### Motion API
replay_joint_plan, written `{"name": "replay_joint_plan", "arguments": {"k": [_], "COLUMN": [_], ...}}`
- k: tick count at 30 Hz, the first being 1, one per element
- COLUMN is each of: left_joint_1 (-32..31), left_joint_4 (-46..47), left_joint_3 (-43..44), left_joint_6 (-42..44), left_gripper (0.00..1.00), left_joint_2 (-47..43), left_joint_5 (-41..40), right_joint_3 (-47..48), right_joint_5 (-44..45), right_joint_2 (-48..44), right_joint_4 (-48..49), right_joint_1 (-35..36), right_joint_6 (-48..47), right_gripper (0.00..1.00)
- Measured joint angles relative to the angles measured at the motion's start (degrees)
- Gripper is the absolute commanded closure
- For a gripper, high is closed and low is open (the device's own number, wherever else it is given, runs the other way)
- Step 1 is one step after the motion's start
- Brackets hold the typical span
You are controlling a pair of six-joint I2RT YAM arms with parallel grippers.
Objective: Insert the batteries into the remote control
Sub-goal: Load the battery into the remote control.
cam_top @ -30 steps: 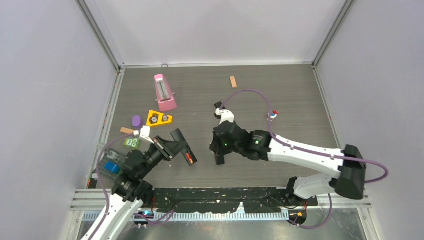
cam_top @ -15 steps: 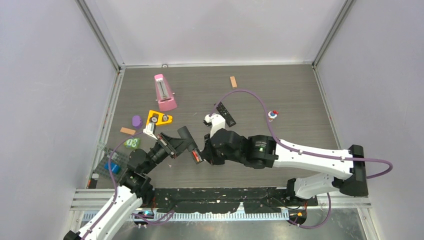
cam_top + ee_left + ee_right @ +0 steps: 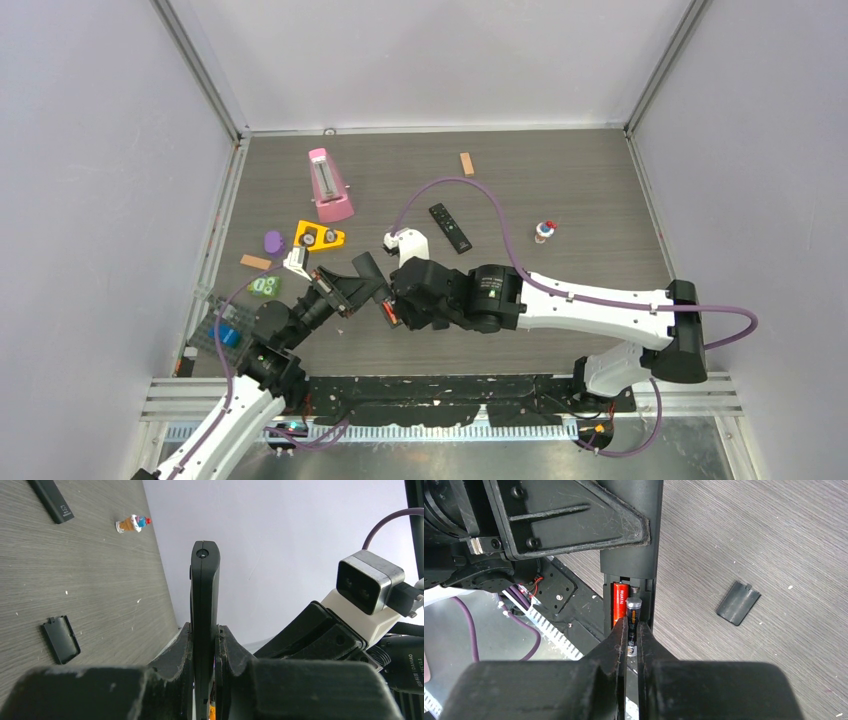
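My left gripper [image 3: 204, 645] is shut on the black remote control [image 3: 204, 590], holding it edge-up above the table. From above, the remote control [image 3: 370, 282] sticks out of the left gripper [image 3: 345, 292] toward the right gripper [image 3: 398, 306]. The remote's open battery bay [image 3: 629, 600] faces the right wrist view. One red battery [image 3: 619, 605] lies in the bay. My right gripper [image 3: 632, 635] is shut on a dark battery [image 3: 633, 615], whose metal tip sits in the bay's empty slot beside the red one.
The loose battery cover [image 3: 737, 602] lies flat on the table [image 3: 560, 190]. A second black remote [image 3: 450, 227] and a small toy figure [image 3: 543, 231] lie farther back. At the left are a pink metronome [image 3: 328, 186], a yellow triangle [image 3: 318, 237] and a clear tray [image 3: 225, 335].
The right arm has swung left and brought its battery up to the remote's open bay. The left gripper lifted the remote slightly. The second remote on the table is now uncovered.
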Motion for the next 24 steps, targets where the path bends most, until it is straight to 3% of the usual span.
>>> {"name": "replay_joint_plan", "arguments": {"k": [11,19,24], "left_joint_1": [0.00,0.00,0.00], "left_joint_4": [-0.87,-0.79,-0.79], "left_joint_3": [-0.11,-0.11,-0.11], "left_joint_6": [0.04,-0.48,-1.03], "left_gripper": [1.00,1.00,1.00], "left_joint_2": [0.09,0.09,0.09], "left_joint_5": [-0.04,-0.04,-0.07], "right_joint_3": [0.70,0.70,0.22], "right_joint_5": [-0.02,0.00,0.02], "right_joint_2": [1.22,1.07,-0.52], "right_joint_4": [-0.76,-0.72,0.11], "right_joint_1": [0.04,0.04,0.00], "right_joint_6": [-0.22,0.07,1.01], "right_gripper": [0.72,0.65,0.48]}}
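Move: The right hand, holding the black battery, has the open slot of the left-held remote about 1 cm ahead, 1 cm left and 1 cm below. The orange battery already in the remote is level fore and aft, about 2 cm left; the battery cover lies on the table some 11 cm ahead, 8 cm right and 16 cm below. From the left hand the slot is about 5 cm back, 3 cm right and 2 cm lower. Right hand sinks half a centimetre, opens to release the black battery, then rises 1 cm; left keeps the remote. ##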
